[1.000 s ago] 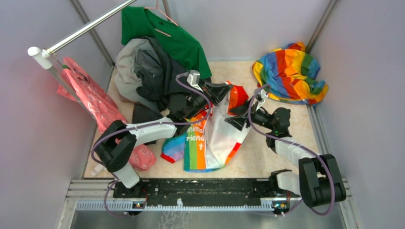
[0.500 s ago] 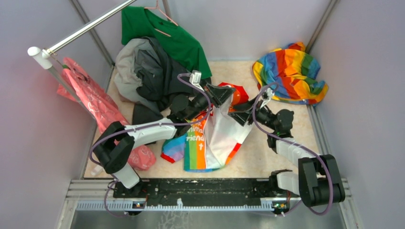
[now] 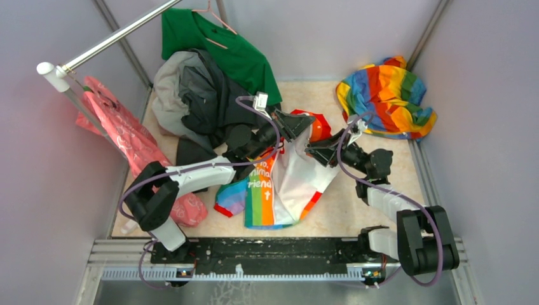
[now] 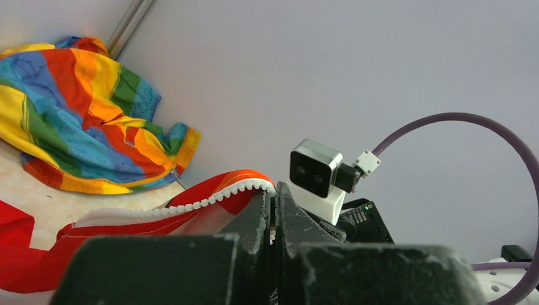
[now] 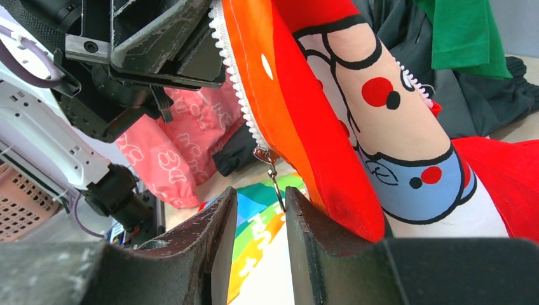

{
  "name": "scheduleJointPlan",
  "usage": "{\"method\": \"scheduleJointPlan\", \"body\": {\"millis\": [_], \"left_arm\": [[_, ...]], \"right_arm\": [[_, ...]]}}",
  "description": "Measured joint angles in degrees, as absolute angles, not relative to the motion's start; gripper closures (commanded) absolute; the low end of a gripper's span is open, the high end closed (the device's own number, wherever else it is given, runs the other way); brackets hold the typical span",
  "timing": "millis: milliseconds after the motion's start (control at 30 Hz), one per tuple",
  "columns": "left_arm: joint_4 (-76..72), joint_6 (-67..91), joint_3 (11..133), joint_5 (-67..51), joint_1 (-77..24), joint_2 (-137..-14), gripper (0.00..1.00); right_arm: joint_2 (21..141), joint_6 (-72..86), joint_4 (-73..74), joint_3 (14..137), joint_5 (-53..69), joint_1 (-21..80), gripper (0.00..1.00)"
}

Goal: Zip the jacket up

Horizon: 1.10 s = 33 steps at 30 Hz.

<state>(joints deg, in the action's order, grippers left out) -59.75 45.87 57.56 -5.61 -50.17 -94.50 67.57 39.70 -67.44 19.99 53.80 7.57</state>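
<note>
The jacket hangs in the middle, white with rainbow panels and a red hood. My left gripper holds its top up, shut on the orange zipper edge; in the left wrist view the fingers pinch the white teeth. My right gripper is just right of that edge. In the right wrist view its jaws stand apart around the small metal zipper pull, which dangles from the slider and touches the right finger's tip. The gap to the left finger is plain.
An all-rainbow cloth lies at the back right corner. A dark grey pile and a green shirt sit at the back left under the rail. A pink garment hangs at the left.
My right gripper has moved up slightly at the jacket's zipper edge, and its jaws have narrowed around the pull. The left gripper has kept its hold, barely moving.
</note>
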Motion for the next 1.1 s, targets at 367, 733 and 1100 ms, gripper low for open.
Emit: {"method": "scheduleJointPlan", "body": {"millis": [367, 733, 1100], "left_arm": [[-59.9, 48.1, 58.1, -6.0, -51.0, -95.2, 1.00], [-60.2, 49.6, 58.2, -6.0, -51.2, -96.3, 1.00], [-65.5, 39.3, 58.2, -7.2, -49.8, -98.5, 1.00]], "right_arm": [[67.5, 39.7, -67.8, 19.8, 53.8, 7.6, 0.70], [67.5, 40.7, -68.1, 19.7, 54.3, 7.6, 1.00], [67.5, 46.5, -66.2, 22.6, 61.4, 7.4, 1.00]]}}
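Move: The zipper's pull tab hangs almost between the right gripper's part-open fingertips, about 1 cm ahead, 1 cm left and 1 cm above its hand point. The zip edge already pinched by the left gripper is some 4 cm ahead of the right hand, level sideways, and 10 cm higher. The jacket's striped panel lies roughly 13 cm to the right hand's left, level fore and aft, 22 cm below. From the left hand, the tab sits about 3 cm back, 1 cm left and 9 cm down. Hold the right gripper in place and shut its fingers fully on the pull tab, then draw it back towards the base about 2 cm, edging left and up and turning roughly 10 degrees counter-clockwise. Keep the left gripper pinched on the zip edge; let it drift about 1 cm to its right, then ease it forward 1 to 2 cm, tilting its fingers slightly up. ##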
